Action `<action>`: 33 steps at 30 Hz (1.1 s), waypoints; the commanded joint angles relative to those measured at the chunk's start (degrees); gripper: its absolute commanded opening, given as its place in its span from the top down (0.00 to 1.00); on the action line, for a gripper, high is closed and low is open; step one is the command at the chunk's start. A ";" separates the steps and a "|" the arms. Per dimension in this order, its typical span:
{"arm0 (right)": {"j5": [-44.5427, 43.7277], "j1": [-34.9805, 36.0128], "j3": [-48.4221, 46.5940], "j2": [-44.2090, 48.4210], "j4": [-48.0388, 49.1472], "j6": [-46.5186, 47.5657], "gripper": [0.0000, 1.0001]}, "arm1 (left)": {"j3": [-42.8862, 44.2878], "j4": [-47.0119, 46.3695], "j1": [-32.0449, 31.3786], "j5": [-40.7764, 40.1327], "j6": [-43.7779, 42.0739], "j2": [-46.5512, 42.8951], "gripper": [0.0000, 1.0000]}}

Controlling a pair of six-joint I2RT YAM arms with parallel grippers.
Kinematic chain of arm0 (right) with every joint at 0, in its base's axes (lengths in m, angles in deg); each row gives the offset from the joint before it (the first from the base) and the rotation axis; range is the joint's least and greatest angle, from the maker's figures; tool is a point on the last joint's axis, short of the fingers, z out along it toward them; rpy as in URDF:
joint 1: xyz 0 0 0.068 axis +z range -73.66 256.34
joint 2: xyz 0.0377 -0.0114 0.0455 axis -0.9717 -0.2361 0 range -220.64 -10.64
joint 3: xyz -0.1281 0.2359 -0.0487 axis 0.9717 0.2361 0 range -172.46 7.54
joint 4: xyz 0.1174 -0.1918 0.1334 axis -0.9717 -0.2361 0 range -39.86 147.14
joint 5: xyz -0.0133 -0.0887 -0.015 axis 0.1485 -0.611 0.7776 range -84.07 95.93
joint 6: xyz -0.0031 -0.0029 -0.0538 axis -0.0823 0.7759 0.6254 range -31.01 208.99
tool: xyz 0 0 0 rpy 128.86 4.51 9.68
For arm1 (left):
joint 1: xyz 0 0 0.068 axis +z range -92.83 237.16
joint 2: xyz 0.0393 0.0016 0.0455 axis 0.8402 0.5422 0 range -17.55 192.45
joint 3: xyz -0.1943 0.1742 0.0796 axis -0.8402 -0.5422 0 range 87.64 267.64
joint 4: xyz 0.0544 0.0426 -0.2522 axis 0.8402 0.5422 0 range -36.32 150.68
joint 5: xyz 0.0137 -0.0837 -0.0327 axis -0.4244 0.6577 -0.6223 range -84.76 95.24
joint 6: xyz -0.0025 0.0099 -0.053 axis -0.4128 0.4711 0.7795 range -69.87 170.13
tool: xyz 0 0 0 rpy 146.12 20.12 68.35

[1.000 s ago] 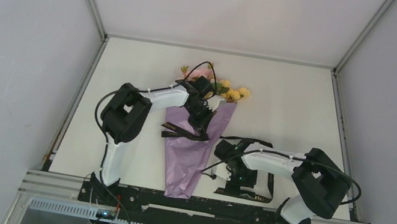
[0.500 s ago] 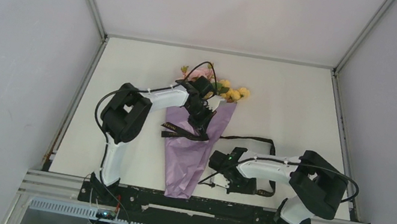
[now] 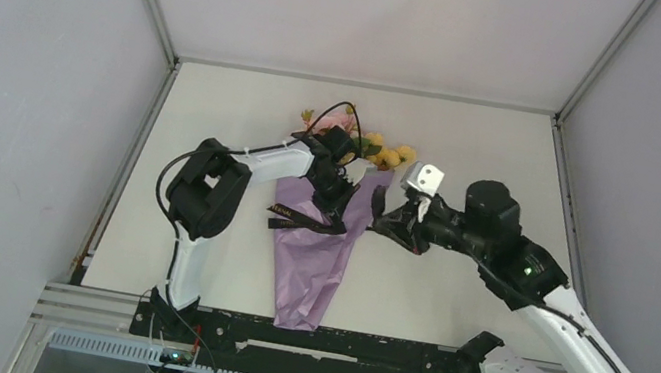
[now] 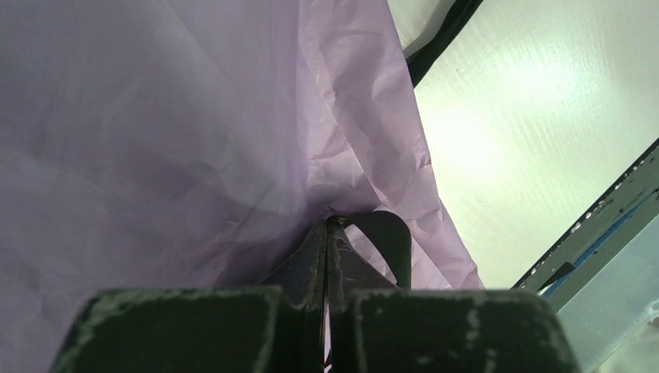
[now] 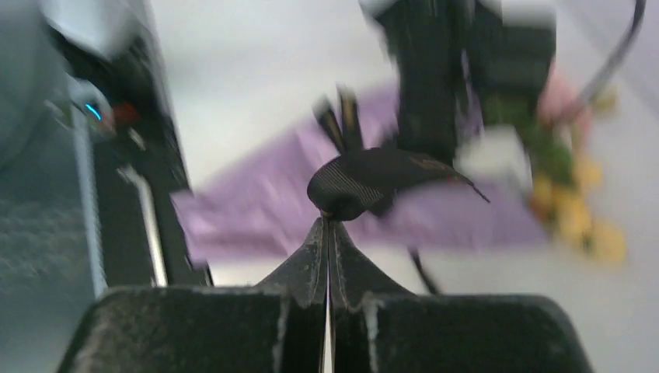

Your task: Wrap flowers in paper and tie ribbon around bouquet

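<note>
The bouquet lies mid-table, a cone of lilac paper with its tip toward me and pink and yellow flowers sticking out at the far end. The dark ribbon crosses the cone. My left gripper presses on the cone, shut on the ribbon; its view shows a ribbon loop at the fingertips against the paper. My right gripper hangs just right of the cone, shut on a bunched part of the ribbon. That view is blurred and shows the paper and flowers behind.
The white table is boxed in by grey walls on three sides. A black metal rail runs along the near edge. The left arm's black cable arcs over the blossoms. The left arm's wrist stands close ahead of my right fingers.
My right gripper closed on the ribbon near the table's front edge, then rose and swung to the cone's right side, taking the ribbon off the table. The left arm stayed put.
</note>
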 commanded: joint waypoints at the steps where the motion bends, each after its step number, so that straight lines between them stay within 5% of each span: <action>1: 18.98 1.55 6.07 -0.58 38.21 -19.40 1.00 | 1.17 0.06 0.28 -0.05 -2.22 -3.04 1.00; 3: 19.61 3.10 8.95 -3.07 49.66 -25.33 1.00 | 1.65 0.70 0.33 0.12 -2.90 -3.36 1.00; 9: 13.97 4.90 19.42 -11.84 63.64 -30.68 1.00 | 1.76 1.70 1.31 1.64 -6.35 -6.48 1.00; 15: 8.76 6.52 21.46 -24.66 67.32 -24.27 1.00 | 1.11 2.44 4.02 4.32 -8.11 -7.67 1.00; 24: 8.14 0.67 21.40 -40.17 80.35 -32.51 1.00 | -1.73 4.32 8.33 2.43 -10.93 -13.42 1.00; 33: 10.58 -3.27 14.66 -49.10 85.53 -39.35 1.00 | -10.24 8.80 12.71 -11.96 -22.33 -27.42 1.00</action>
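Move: The right hand, high with a ribbon end, has the middle of the wrapped paper about 10 cm ahead, 12 to its left and 21 below; the flower heads are some 27 cm ahead and 11 left. The left hand pinches ribbon low on the paper's middle, with the paper's left edge about 12 cm left and 2 ahead, the ribbon tails roughly 6 cm left and 1 back, and the flower heads 16 ahead and 1 right. Right hand arcs ribbon up, left, then some 20 cm down, forward over paper; left pulls ribbon left, rising. ##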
